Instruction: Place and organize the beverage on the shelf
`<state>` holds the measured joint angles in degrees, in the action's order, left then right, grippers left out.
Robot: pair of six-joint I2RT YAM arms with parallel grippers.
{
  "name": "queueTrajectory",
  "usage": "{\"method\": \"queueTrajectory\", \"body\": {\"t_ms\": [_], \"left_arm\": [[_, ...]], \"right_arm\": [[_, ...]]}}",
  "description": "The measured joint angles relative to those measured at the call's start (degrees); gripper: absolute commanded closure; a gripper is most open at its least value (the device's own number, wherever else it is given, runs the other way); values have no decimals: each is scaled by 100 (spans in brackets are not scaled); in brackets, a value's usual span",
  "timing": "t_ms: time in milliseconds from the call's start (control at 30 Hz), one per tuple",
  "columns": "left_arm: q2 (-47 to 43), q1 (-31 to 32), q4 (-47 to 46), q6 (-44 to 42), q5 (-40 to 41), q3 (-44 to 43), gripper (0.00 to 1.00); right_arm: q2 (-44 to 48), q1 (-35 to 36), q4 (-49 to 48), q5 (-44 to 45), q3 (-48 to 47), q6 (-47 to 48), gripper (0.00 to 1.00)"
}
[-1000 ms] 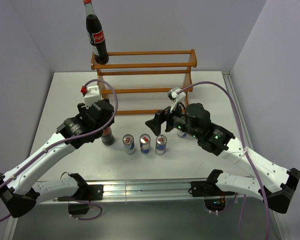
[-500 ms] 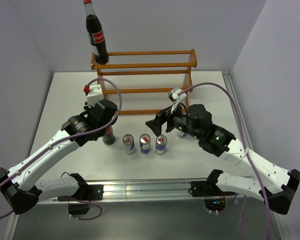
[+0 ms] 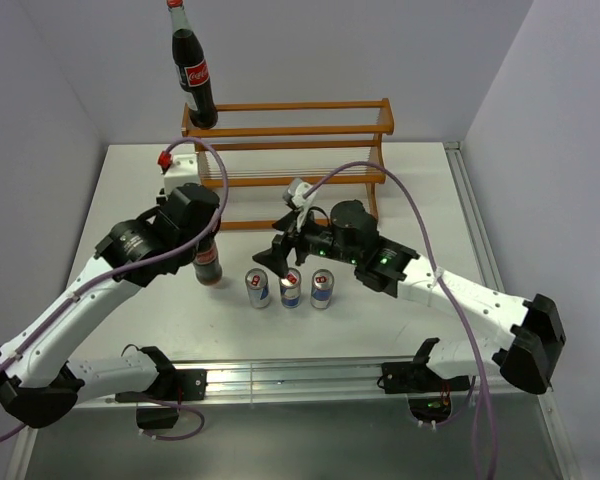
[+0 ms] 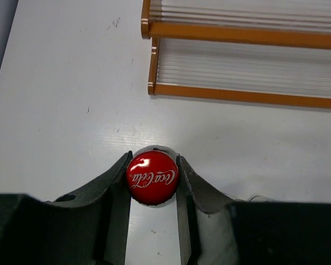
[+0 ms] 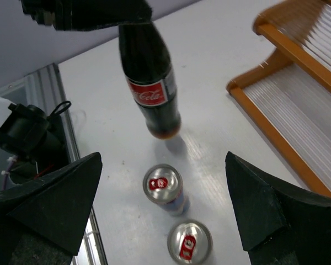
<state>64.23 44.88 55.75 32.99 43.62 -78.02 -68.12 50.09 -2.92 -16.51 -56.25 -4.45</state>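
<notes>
My left gripper [image 4: 153,167] is shut on the red cap [image 4: 152,178] of a dark cola bottle [image 3: 208,266], held upright just off the table in front of the shelf's left end. In the right wrist view that bottle [image 5: 149,83] hangs from the left gripper [image 5: 88,11] above its shadow. My right gripper [image 5: 165,204] stands open over the row of three silver-blue cans [image 3: 291,289]; two cans [image 5: 164,186] [image 5: 189,241] lie between its fingers [image 5: 55,204], untouched. A second cola bottle [image 3: 194,70] stands on the left of the top tier of the orange-brown shelf [image 3: 300,130].
The shelf's lower slatted tiers [image 4: 243,66] lie just beyond the held bottle and hold nothing. A metal rail [image 3: 290,378] runs along the near table edge between the arm bases. Grey walls close in on both sides. Purple cables loop over both arms.
The left gripper has closed on the bottle's cap and raised it slightly. The right arm has swung left from the shelf's right side to above the cans, jaws still wide.
</notes>
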Motion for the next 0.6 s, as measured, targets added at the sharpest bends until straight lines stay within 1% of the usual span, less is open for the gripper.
{"method": "queueTrajectory", "body": {"t_ms": [67,200,400,600], "left_arm": [[13,0,114,-48,-55,-289,100],[127,0,579,-92,-229,-1169,100],[413,0,1110,-238,-501,-2350,100],[837,0,1569,-400,-688,-3161,100]], "right_arm": [[-225,140,-356,-85,0,31,0],[-658,413,-1036,-138,-46,105,0],[-1585,743,-1270,-11,-903,240,2],[-2277,927,-1379,240,-1582,444,3]]}}
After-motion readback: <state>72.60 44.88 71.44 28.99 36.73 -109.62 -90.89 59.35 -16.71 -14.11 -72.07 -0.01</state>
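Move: The Coke bottle already hangs by its neck from the left hand, a little off the table, its middle about 10 cm below that hand. From the right hand, its middle lies roughly 15 cm to the left, 4 cm ahead and 9 cm lower. Of the silver cans, all some 20 cm below the right hand, the left one stands about 3 cm left and 1 cm ahead, the middle one about 5 cm right and 1 cm ahead. The bottle is carried up about 10 cm by the left hand, which keeps its pinch just under the cap and barely tilts. Meanwhile the right hand, fingers wide open, sweeps some 12 cm left above the cans towards the bottle's body, turning slightly counter-clockwise and rising a little near the end; it doesn't close. ##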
